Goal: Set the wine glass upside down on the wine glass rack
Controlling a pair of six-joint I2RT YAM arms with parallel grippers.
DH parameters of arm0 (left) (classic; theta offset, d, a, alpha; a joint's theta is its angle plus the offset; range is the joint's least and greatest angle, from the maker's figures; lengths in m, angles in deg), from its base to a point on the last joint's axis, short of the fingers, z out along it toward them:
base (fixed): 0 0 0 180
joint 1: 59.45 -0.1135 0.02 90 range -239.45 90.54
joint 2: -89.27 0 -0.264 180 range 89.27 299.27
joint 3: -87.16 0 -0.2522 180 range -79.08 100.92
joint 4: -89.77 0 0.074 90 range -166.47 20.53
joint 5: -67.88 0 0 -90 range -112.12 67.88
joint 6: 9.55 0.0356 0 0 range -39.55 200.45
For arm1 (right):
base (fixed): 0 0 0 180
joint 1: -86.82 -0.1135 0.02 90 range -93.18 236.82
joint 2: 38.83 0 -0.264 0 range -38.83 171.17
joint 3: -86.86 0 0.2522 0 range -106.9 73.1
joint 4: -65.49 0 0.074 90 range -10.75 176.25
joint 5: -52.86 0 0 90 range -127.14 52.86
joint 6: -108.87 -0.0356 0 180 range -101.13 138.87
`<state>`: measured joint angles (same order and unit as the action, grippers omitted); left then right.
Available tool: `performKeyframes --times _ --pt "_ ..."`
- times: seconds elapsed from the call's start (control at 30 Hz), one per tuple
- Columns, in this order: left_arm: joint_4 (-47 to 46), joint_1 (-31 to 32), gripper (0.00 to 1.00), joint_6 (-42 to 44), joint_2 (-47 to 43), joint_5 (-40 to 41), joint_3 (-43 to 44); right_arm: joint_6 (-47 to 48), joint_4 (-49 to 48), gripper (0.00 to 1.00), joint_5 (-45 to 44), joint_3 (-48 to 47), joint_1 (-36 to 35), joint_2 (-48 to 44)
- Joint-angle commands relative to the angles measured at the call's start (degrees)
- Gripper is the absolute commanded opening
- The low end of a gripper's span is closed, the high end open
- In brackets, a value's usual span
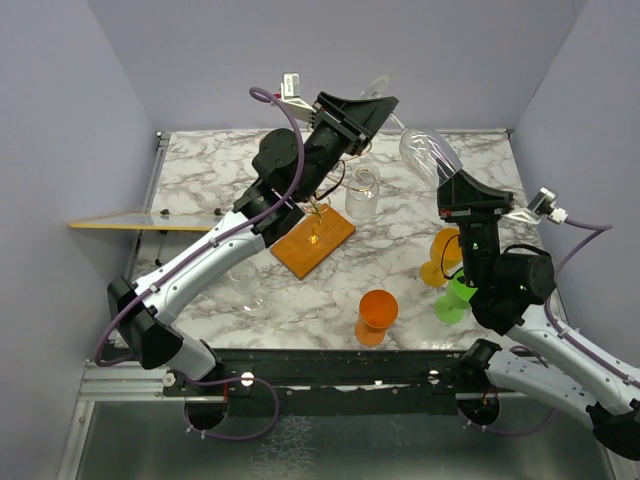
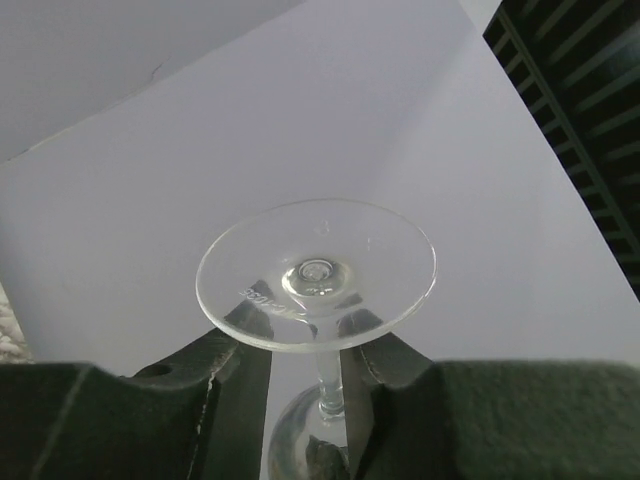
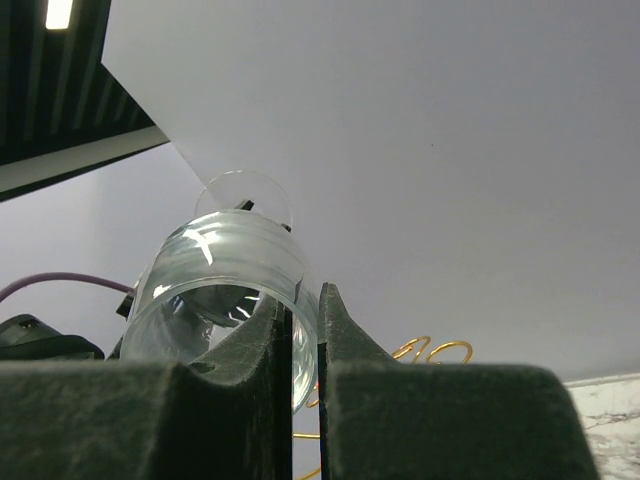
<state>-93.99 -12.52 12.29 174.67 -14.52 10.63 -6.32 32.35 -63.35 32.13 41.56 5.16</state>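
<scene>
The clear wine glass (image 1: 430, 155) is held tilted in the air over the back of the table. My right gripper (image 1: 455, 185) is shut on the rim of its bowl (image 3: 215, 270), one finger inside and one outside. My left gripper (image 1: 385, 105) reaches in from the left. Its jaws straddle the thin stem just under the round foot (image 2: 316, 275), the right finger at the stem and a gap showing on the left side. The wine glass rack (image 1: 313, 241), gold wire on an orange wooden base, stands on the marble below. Its gold scrolls (image 3: 430, 350) show behind my right fingers.
A clear glass (image 1: 362, 193) stands by the rack and another (image 1: 245, 285) near the left arm. An orange cup (image 1: 377, 315), a yellow glass (image 1: 443, 255) and a green glass (image 1: 455, 295) stand at the front right. A wooden shelf (image 1: 130, 220) juts from the left wall.
</scene>
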Motion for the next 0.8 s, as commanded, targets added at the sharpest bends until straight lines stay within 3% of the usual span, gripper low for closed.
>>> performKeyframes --times 0.0,0.17,0.23,0.37,0.6,0.77 --pt "-5.31 0.39 0.28 -1.88 -0.59 5.97 0.87 -0.52 -2.81 0.01 3.59 1.00 0.05 0.13" --pt "-7.62 0.44 0.11 -2.20 -0.94 6.18 -0.45 -0.08 -2.24 0.01 4.09 1.98 0.07 -0.25" --pt "-8.31 0.44 0.00 -1.67 -1.07 6.28 -0.68 0.24 -1.96 0.01 4.45 2.27 0.05 -0.58" --pt "-9.91 0.44 0.00 1.24 -1.27 5.54 -0.50 0.66 0.95 0.02 4.60 2.18 0.01 -1.43" --pt "-12.11 0.44 0.00 7.76 -2.87 2.51 -0.75 1.18 10.82 0.44 5.57 2.61 0.01 -6.36" --pt "-12.71 0.45 0.00 12.08 -3.72 -0.63 -0.17 2.61 21.11 0.61 8.79 3.99 0.03 -12.91"
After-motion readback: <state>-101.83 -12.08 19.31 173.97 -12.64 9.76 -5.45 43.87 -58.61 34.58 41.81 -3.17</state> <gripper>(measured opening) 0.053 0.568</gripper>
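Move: The wine glass stem, just below its foot, already stands between the half-open left fingers, practically at the hand point; the bowl lies some 4 cm back, 5 cm right and 4 cm lower. The rack's hub is roughly 8 cm ahead, 11 cm left and 25 cm below, and the glass hanging on it about 10 cm ahead, 3 cm left, 30 cm below. From the right gripper, still pinching the rim, the stem lies about 8 cm ahead, 7 cm left, 5 cm above. Close the left fingers onto the wine glass stem right under its foot while the right gripper keeps hold of the rim, sinking slightly. Once the stem is gripped, open the right fingers, let go of the rim and draw back and down about 2 cm each. Then lift the left hand some 2.5 cm and a little left, tipping its fingers up slightly. ##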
